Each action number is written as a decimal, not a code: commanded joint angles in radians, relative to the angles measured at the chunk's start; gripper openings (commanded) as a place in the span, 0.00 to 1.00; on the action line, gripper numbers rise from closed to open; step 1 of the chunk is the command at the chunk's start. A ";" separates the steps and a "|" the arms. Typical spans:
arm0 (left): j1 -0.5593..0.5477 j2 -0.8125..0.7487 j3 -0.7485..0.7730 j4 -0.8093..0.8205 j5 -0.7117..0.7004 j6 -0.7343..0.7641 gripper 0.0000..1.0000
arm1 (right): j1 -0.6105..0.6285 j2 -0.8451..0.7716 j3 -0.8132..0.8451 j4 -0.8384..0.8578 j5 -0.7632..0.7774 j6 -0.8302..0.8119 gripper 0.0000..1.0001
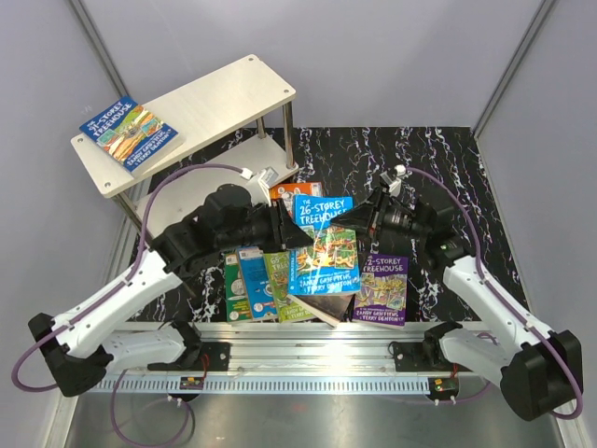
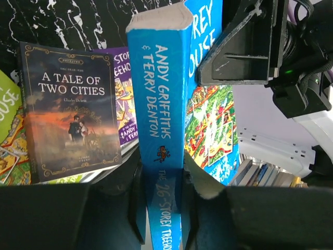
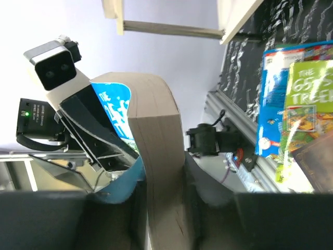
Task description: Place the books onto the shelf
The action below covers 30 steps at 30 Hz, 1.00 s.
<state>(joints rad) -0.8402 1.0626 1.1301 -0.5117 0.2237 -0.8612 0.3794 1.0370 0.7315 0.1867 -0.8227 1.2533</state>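
Observation:
A blue "26-Storey Treehouse" book [image 1: 323, 245] hangs over the pile, between my two grippers. My left gripper [image 1: 295, 233] is shut on its spine [image 2: 161, 104], which stands upright between the jaws [image 2: 164, 174]. My right gripper [image 1: 360, 219] is opening at the opposite page edge [image 3: 156, 130], with its jaws [image 3: 164, 177] around both covers. The pale wooden shelf [image 1: 219, 93] stands at the back left, with one blue Treehouse book [image 1: 129, 133] lying flat on its top board. Under the held book lie a purple book [image 1: 382, 287], green and blue ones [image 1: 266, 285], and "A Tale of Two Cities" [image 2: 70, 109].
An orange book [image 1: 295, 189] lies by the shelf's steel posts [image 1: 288, 131]. The pile sits on a black marbled mat [image 1: 448, 187], close to the aluminium rail [image 1: 308, 336] at the near edge. Grey walls close in both sides.

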 commanded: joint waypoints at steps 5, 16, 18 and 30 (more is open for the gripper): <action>-0.002 0.020 0.406 -0.334 -0.237 0.143 0.00 | 0.006 -0.091 0.086 -0.111 -0.020 -0.015 1.00; 0.599 0.359 1.324 -0.696 -0.015 0.303 0.00 | 0.007 -0.268 -0.092 -0.072 -0.072 0.103 1.00; 0.746 0.337 1.271 -0.619 0.093 0.268 0.00 | 0.007 -0.308 -0.127 -0.090 -0.069 0.109 1.00; 1.280 0.490 1.283 -0.416 0.497 0.094 0.00 | 0.007 -0.503 -0.219 -0.216 -0.099 0.121 1.00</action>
<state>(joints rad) 0.3664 1.5406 2.3722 -1.0725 0.5407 -0.6899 0.3798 0.5480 0.5220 -0.0051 -0.8856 1.3602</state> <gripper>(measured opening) 0.279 0.994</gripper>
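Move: The 91-Storey book on the shelf's top board, where the held 26-Storey book is being taken, lies about 42 cm to the left hand's left and 27 cm ahead, roughly level. A Tale of Two Cities is on the table some 28 cm below that hand, 2 cm ahead and 2 cm right. From the right hand, the held book's middle is about 4 cm back, 3 cm left and 3 cm below. Carrying the 26-Storey book in its unchanged pinch, the left hand rises steeply, then sweeps left and forward to the shelf's top board, ending some 30 cm farther left and 22 cm higher while turning about 50 degrees counter-clockwise. The right fingers open wide at the start, let go of the book, and that hand draws back about 10 cm. ##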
